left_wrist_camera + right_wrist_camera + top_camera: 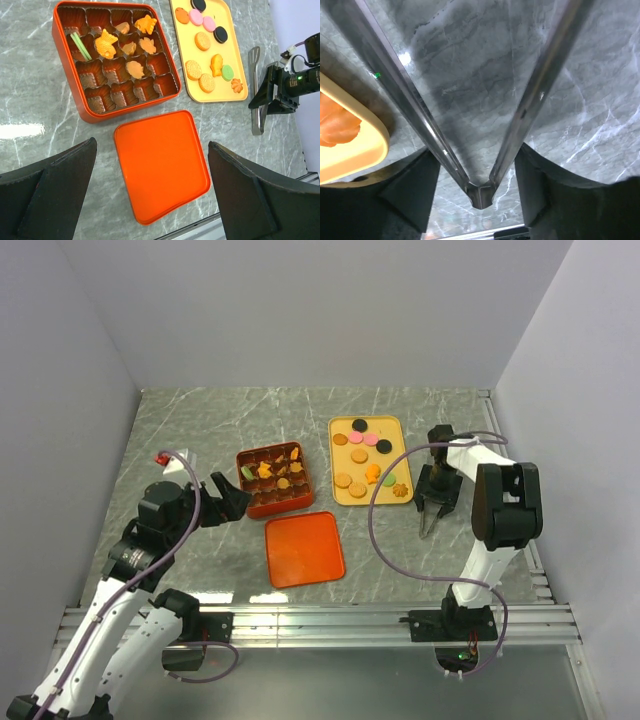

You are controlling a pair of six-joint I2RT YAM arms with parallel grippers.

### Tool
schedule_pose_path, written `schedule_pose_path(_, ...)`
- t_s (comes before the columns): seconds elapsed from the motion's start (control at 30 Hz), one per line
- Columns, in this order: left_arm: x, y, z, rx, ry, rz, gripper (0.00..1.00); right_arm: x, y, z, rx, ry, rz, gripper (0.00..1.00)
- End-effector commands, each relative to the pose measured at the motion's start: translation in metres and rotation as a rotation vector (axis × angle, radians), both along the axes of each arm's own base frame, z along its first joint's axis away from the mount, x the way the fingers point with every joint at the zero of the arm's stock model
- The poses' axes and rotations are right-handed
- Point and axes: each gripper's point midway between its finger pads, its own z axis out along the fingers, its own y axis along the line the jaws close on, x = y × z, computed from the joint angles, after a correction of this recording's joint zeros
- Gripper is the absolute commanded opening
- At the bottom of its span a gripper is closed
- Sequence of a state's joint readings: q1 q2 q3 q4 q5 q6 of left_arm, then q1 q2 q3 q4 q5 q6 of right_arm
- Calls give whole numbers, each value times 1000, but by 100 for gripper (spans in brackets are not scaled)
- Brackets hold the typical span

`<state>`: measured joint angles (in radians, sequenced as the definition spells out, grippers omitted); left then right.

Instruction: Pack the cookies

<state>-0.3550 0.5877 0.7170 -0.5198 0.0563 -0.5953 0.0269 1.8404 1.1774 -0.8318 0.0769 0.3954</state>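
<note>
Several cookies (359, 455) lie on a yellow tray (338, 426); they also show in the left wrist view (202, 41). Several more cookies (106, 44) sit in cells of the orange-red gridded box (262, 509). The flat orange-red lid (304, 548) lies in front of the box. My left gripper (232, 500) is open and empty just left of the box; in its wrist view the gripper (150, 200) hangs above the lid (160, 162). My right gripper (437, 498) is part open, holding metal tongs (429, 523), right of the tray, over the table. The tongs' arms (420, 115) spread in a V.
The tray's corner (367, 150) with one orange cookie (335, 125) lies left of the tongs in the right wrist view. White walls enclose the grey marble table. A metal rail (320, 620) runs along the near edge. Cables loop from both arms.
</note>
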Motion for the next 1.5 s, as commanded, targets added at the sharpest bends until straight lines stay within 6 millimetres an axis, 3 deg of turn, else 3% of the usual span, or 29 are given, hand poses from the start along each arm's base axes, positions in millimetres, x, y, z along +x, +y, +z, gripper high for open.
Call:
schedule_pose_path(0.0, 5, -6, 13, -9, -33, -29, 99, 3, -2, -8, -2, 8, 6, 70)
schedule_pose_path(0.07, 8, -9, 6, -2, -1, -35, 99, 9, -3, -4, -8, -3, 8, 74)
schedule_pose_path(0.17, 13, -7, -8, 17, 72, -3, 99, 16, -1, 15, 4, -45, -7, 96)
schedule_pose_path(0.3, 12, -15, -20, 8, 236, 18, 99, 19, 11, 58, 68, -136, -32, 97)
schedule_pose_path(0.47, 15, -35, -7, 81, 327, 42, 99, 24, 28, 123, 133, -307, -20, 99)
schedule_pose_path(0.67, 0, -100, -43, 195, 407, -86, 99, 2, 58, 181, 187, -459, 37, 99)
schedule_pose_path(0.8, -25, -147, -77, 277, 497, -191, 99, -32, 76, 195, 284, -504, -1, 100)
schedule_pose_path(0.97, -44, -191, -100, 377, 509, -286, 96, -73, 99, 214, 375, -559, 35, 100)
schedule_pose_path(1.07, -44, -225, -115, 449, 506, -299, 94, -83, 102, 215, 413, -595, 77, 100)
schedule_pose_path(1.23, -49, -244, -150, 511, 587, -232, 90, -87, 95, 217, 372, -627, 132, 100)
schedule_pose_path(1.4, -57, -241, -191, 579, 702, -143, 80, -102, 90, 227, 373, -675, 151, 100)
schedule_pose_path(1.47, -59, -242, -198, 576, 720, -137, 75, -108, 89, 228, 378, -680, 167, 100)
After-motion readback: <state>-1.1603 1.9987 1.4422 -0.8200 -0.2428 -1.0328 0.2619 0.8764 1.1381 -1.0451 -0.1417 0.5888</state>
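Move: Below and to the right of the left hand lies the orange lid, its middle about 14 cm right, 1 cm back and 22 cm down; the cookie box stands some 17 cm ahead and 8 cm right, and the yellow tray 25 cm ahead and 30 cm right. The right hand is down at the tongs, whose middle is about 6 cm ahead of it, level sideways; the yellow tray is some 17 cm ahead and 14 cm left of that hand. Swinging right across the lid and down, some 25 cm over and 20 cm lower, the left hand goes to the lid's near right corner, drawing back a little, tipping its fingers steeply down and starting to narrow them. The right hand opens fully, lets go of the tongs, rises over 20 cm, then draws back and left as its fingers tilt up to point forward. ##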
